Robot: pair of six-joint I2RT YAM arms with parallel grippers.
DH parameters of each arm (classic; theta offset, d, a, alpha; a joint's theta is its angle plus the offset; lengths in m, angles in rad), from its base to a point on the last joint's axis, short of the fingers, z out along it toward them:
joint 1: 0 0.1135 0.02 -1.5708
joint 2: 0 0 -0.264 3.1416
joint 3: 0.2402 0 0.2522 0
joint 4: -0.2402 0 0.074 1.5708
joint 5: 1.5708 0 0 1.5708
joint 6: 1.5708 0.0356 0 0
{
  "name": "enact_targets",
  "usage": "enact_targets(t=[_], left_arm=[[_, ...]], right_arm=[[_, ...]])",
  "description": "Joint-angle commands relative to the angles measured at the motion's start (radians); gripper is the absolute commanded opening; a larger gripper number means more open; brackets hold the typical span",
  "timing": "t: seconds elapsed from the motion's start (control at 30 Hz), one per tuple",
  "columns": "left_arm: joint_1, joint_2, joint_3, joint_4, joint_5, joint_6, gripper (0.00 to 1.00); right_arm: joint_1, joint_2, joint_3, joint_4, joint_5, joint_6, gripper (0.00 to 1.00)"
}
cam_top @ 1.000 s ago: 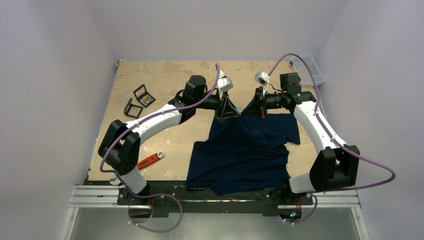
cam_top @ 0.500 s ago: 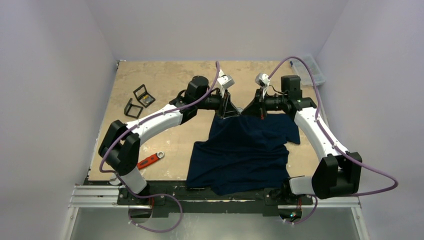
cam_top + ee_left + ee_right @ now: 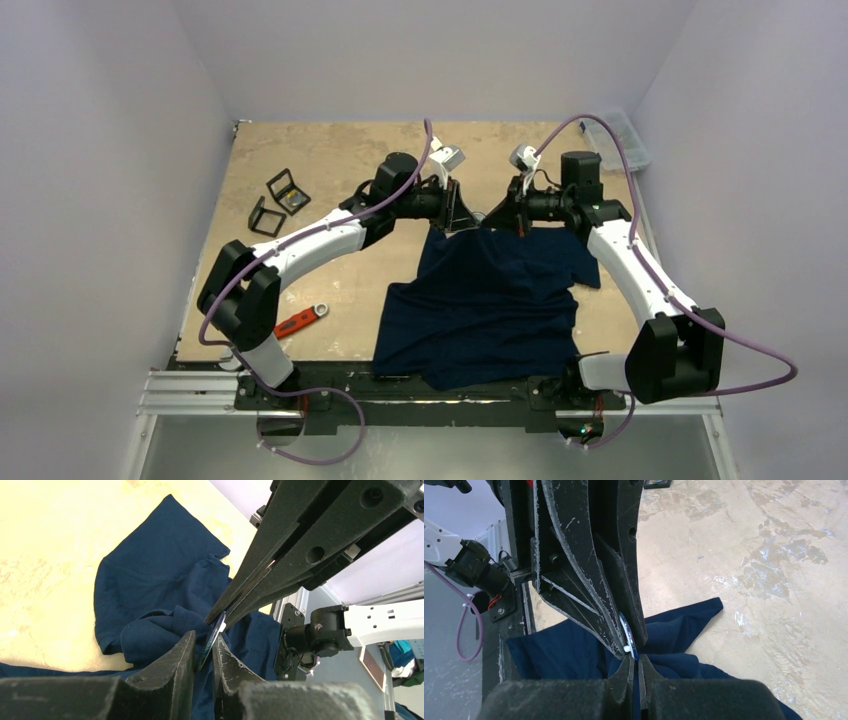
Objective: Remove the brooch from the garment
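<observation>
The garment (image 3: 480, 310), a dark navy T-shirt, lies between the arm bases with its neck end pulled up off the table. Both grippers meet there. My left gripper (image 3: 466, 226) is slightly open around the brooch (image 3: 212, 640), a thin disc seen edge-on between its fingers (image 3: 182, 660). The right gripper (image 3: 486, 224) comes in from the opposite side, tip to tip with the left. From the right wrist, the brooch (image 3: 628, 635) shows its white and blue rim between the fingertips of my right gripper (image 3: 635, 659), which is shut on it.
Two small black square frames (image 3: 279, 200) lie at the left of the tan tabletop (image 3: 330, 160). A red-handled tool (image 3: 301, 320) rests near the left arm's base. A clear plastic box (image 3: 620, 135) stands at the back right corner.
The left gripper has closed a little further onto the brooch and its wrist has shifted slightly to the left. The right arm's elbow has moved toward the near edge. The right gripper stays shut.
</observation>
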Motion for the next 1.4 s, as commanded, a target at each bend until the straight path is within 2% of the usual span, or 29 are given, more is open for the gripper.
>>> enact_targets(t=[0.0, 0.33, 0.47, 0.6, 0.8, 0.97, 1.07, 1.23, 1.37], left_arm=[[0.013, -0.031, 0.006, 0.026, -0.128, -0.049, 0.17], [0.029, -0.068, -0.017, -0.024, -0.187, -0.017, 0.19], [0.028, -0.076, -0.018, -0.028, -0.213, -0.002, 0.23], [0.036, -0.08, -0.052, 0.053, -0.166, -0.04, 0.29], [0.051, -0.078, -0.072, 0.1, -0.13, -0.096, 0.3], [0.056, -0.085, -0.09, 0.171, -0.037, -0.091, 0.4], [0.065, -0.102, -0.108, 0.191, 0.026, -0.038, 0.43], [0.088, -0.139, -0.11, 0.146, 0.079, 0.192, 0.44], [0.103, -0.136, -0.084, 0.086, 0.18, 0.371, 0.43]], right_arm=[[0.025, -0.053, 0.0, -0.003, -0.061, 0.011, 0.0], [0.023, -0.037, 0.017, -0.032, -0.087, -0.023, 0.0], [0.023, -0.034, 0.016, -0.034, -0.09, -0.021, 0.0], [0.023, -0.032, 0.013, -0.028, -0.093, -0.015, 0.0], [0.023, -0.038, 0.005, -0.021, -0.09, -0.016, 0.0], [0.023, -0.037, 0.002, -0.005, -0.065, -0.016, 0.0], [0.024, -0.036, -0.001, 0.001, -0.054, -0.029, 0.0], [0.025, -0.029, -0.017, 0.017, -0.076, -0.067, 0.0], [0.024, -0.011, -0.016, 0.017, -0.098, -0.09, 0.0]])
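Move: The brooch stands on edge between the two sets of fingertips, its middle about 1 cm to the left hand's right and level with it in depth and height. From the right hand it lies some 2 cm to the left, 1 cm farther out and about level. Below the left hand is the bunched navy garment, its middle about 15 cm back, straight below sideways and some 20 cm down. To its left and away from the brooch, the left hand draws off about 4 cm, slowly at first, faster at the end as it lifts about 1 cm and the fingertips tip up some 10 degrees. Its fingers open from a narrow gap to nearly half wide and come free of the rim. The right fingers stay shut on the opposite rim, easing back about 1 cm. ##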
